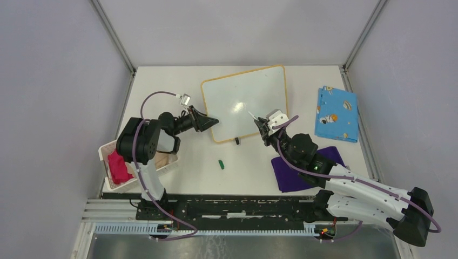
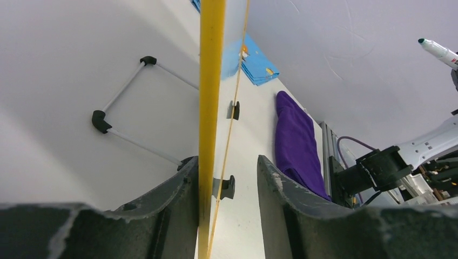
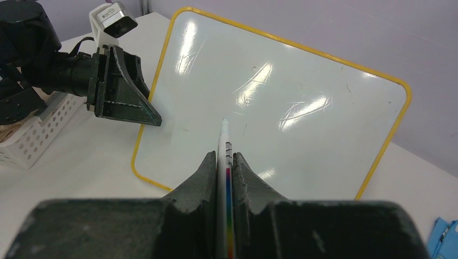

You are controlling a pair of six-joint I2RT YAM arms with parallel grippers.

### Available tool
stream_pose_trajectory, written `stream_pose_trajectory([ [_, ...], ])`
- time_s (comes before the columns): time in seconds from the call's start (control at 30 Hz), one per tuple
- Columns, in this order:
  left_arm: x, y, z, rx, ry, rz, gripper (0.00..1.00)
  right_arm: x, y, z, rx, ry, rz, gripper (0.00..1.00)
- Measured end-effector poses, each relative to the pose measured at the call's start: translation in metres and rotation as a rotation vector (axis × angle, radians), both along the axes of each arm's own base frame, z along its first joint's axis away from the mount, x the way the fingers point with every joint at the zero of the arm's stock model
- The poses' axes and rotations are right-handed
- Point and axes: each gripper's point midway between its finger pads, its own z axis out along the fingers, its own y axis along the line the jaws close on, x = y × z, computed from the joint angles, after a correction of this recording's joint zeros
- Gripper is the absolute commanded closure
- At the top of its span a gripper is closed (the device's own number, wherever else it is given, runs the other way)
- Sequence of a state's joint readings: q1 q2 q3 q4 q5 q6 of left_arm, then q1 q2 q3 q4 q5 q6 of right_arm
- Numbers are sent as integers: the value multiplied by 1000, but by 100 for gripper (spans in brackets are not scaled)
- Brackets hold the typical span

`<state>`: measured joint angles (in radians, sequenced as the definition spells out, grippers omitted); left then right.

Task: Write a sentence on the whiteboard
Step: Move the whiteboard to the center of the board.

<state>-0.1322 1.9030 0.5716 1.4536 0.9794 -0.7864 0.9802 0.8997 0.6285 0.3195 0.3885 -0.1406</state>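
Observation:
The whiteboard (image 1: 246,100), glossy white with a yellow rim, stands propped up at the table's back middle; no sentence shows on its face (image 3: 281,97). My left gripper (image 1: 215,122) straddles its left rim near the front corner. In the left wrist view the rim (image 2: 210,97) runs between the fingers of the left gripper (image 2: 227,159); one finger (image 2: 183,183) touches it, the other stands apart. My right gripper (image 1: 264,125) is shut on a white marker (image 3: 224,145), whose uncapped tip (image 3: 224,123) points over the board's lower middle. That marker (image 2: 440,51) also appears in the left wrist view.
A green cap (image 1: 221,163) lies on the table in front of the board. A purple cloth (image 1: 302,170) lies under the right arm and a blue patterned cloth (image 1: 336,113) at the right. A white basket (image 1: 106,151) with a red cloth stands at the left.

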Motion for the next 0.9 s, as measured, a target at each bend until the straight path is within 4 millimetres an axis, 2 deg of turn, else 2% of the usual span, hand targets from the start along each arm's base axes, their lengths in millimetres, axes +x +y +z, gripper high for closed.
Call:
stream_pose_trajectory([
  [0.4, 0, -4, -16, -8, 58, -52, 77, 1, -2, -1, -2, 2, -10, 100],
  [0.6, 3, -6, -11, -8, 18, -80, 98, 1, -2, -1, -5, 4, -14, 100],
  [0.9, 6, -5, -11, -3, 5, -117, 98, 1, -3, -2, -13, 3, -15, 100],
])
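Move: The whiteboard stands with its left edge already between the left hand's half-open fingers; its middle is about 14 cm to that hand's right, 5 cm farther out and slightly higher. The green cap lies some 15 cm back and 4 cm right of the left hand, about 12 cm below; the basket is roughly 15 cm back and 28 cm left. From the pen-holding right hand, the whiteboard's middle is about 15 cm ahead, 5 cm left, 12 cm lower. The left hand, nearly in place, sinks about 1.5 cm as its half-open fingers close, pinching the whiteboard's left edge. ##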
